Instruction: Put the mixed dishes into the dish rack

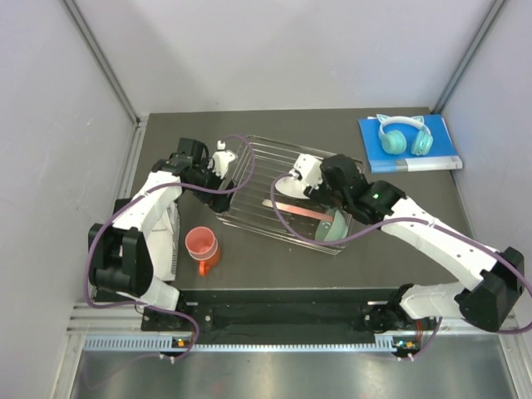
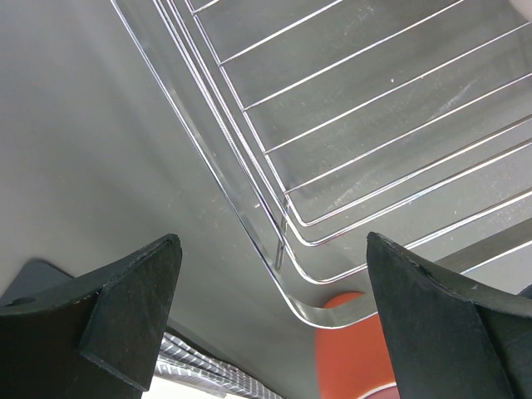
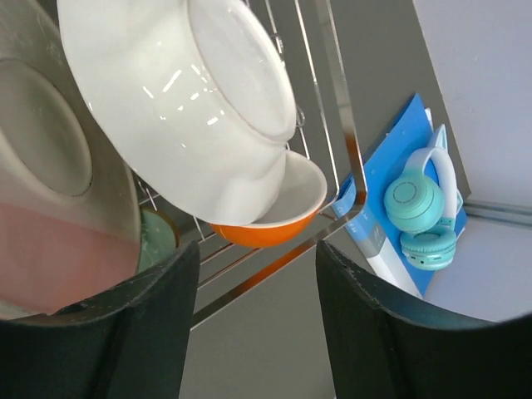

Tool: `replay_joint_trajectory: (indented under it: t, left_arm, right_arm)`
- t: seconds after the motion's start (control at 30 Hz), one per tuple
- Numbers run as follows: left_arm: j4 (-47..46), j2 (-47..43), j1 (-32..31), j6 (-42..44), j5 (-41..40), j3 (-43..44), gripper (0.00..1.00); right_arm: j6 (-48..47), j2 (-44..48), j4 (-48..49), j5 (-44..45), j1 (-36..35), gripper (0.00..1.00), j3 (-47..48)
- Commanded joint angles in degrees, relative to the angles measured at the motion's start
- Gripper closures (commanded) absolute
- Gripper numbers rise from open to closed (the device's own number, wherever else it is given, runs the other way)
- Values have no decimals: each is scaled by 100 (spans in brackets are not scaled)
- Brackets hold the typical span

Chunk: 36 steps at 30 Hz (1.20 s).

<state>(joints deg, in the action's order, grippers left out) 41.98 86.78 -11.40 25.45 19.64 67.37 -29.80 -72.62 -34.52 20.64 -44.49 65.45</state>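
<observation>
The silver wire dish rack (image 1: 253, 179) lies mid-table. In it a white deep dish (image 3: 191, 108) leans over a small orange bowl (image 3: 274, 220), with a mint-green bowl (image 1: 337, 226) and a cream-and-pink plate (image 3: 58, 208) beside them. My right gripper (image 3: 256, 253) hovers over the rack's right part (image 1: 303, 179), open, with nothing between its fingers. My left gripper (image 2: 273, 245) is open wide at the rack's left corner (image 2: 283, 249), whose wire (image 1: 224, 162) lies between the fingers untouched. An orange handled mug (image 1: 202, 248) stands upright in front of the rack, also showing as an orange patch (image 2: 353, 349).
Teal cat-ear headphones (image 1: 405, 135) rest on a blue book (image 1: 411, 151) at the back right; both also show in the right wrist view, headphones (image 3: 420, 212). A white ribbed object (image 1: 172, 237) lies under my left arm. Grey walls close in the table's sides.
</observation>
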Motion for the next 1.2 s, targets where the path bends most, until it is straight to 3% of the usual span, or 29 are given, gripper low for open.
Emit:
replay_joint_trajectory:
  t: [0.0,0.2,0.37,0.43,0.5,0.53,0.67,0.8,0.9,1.17]
  left_arm:
    - [-102,-21,24,-5,23,65,3]
    - [-312,110,24,-348,-153,109,3]
    - [-445,357,32,-506,-110,267,4]
    - [-419,418,32,-585,-13,320,4]
    - [-401,418,41,-629,163,364,4]
    - [-401,384,41,-664,207,373,4]
    - [-313,278,50,-673,321,399,4]
    - [-313,146,67,-647,374,312,4]
    - [-348,120,68,-638,374,215,4]
    - [-427,23,76,-638,427,48,4]
  right_arm:
    - [247,336,-177,88,-60,43,477]
    - [1255,696,33,502,-25,34,943]
    - [3653,1197,-185,704,379,29,707]
    - [4600,1320,-633,792,660,25,409]
    - [4869,1425,-819,608,1167,5,171]
    - [5061,1496,-819,590,1379,0,-48]
    - [5449,1707,-416,64,2601,1,-524]
    - [6170,901,-643,-138,3594,0,-560]
    - [6337,66,-889,-219,3675,0,-218]
    - [6399,-1129,-459,106,3676,0,38]
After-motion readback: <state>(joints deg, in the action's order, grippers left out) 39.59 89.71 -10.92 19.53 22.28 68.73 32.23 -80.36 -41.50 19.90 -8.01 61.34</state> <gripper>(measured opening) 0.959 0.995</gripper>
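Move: The rack's right side rail lies about 9 cm to the right hand's right, 1 cm back and some 13 cm below. The white plate stands about 3 cm ahead of that hand, 1 cm left and 10 cm lower, the orange bowl 1 cm ahead and 7 cm right, the green bowl 7 cm back and 5 cm right, both bowls some 16 cm down. From the left hand, the rack's near left corner is about 4 cm back, 1 cm left, 5 cm down; the mug 12 cm back, 6 cm left, 8 cm down. The right hand rises some 9 cm off the plates, swings about 18 cm right over the bowl end and rail of the rack, then sinks outside to finish well below its starting height, turning some 80 degrees clockwise, rolling left side up and opening its fingers fully. Meanwhile the open left hand dips 2 cm above the rack's near left corner and comes back up, slightly forward and right. ##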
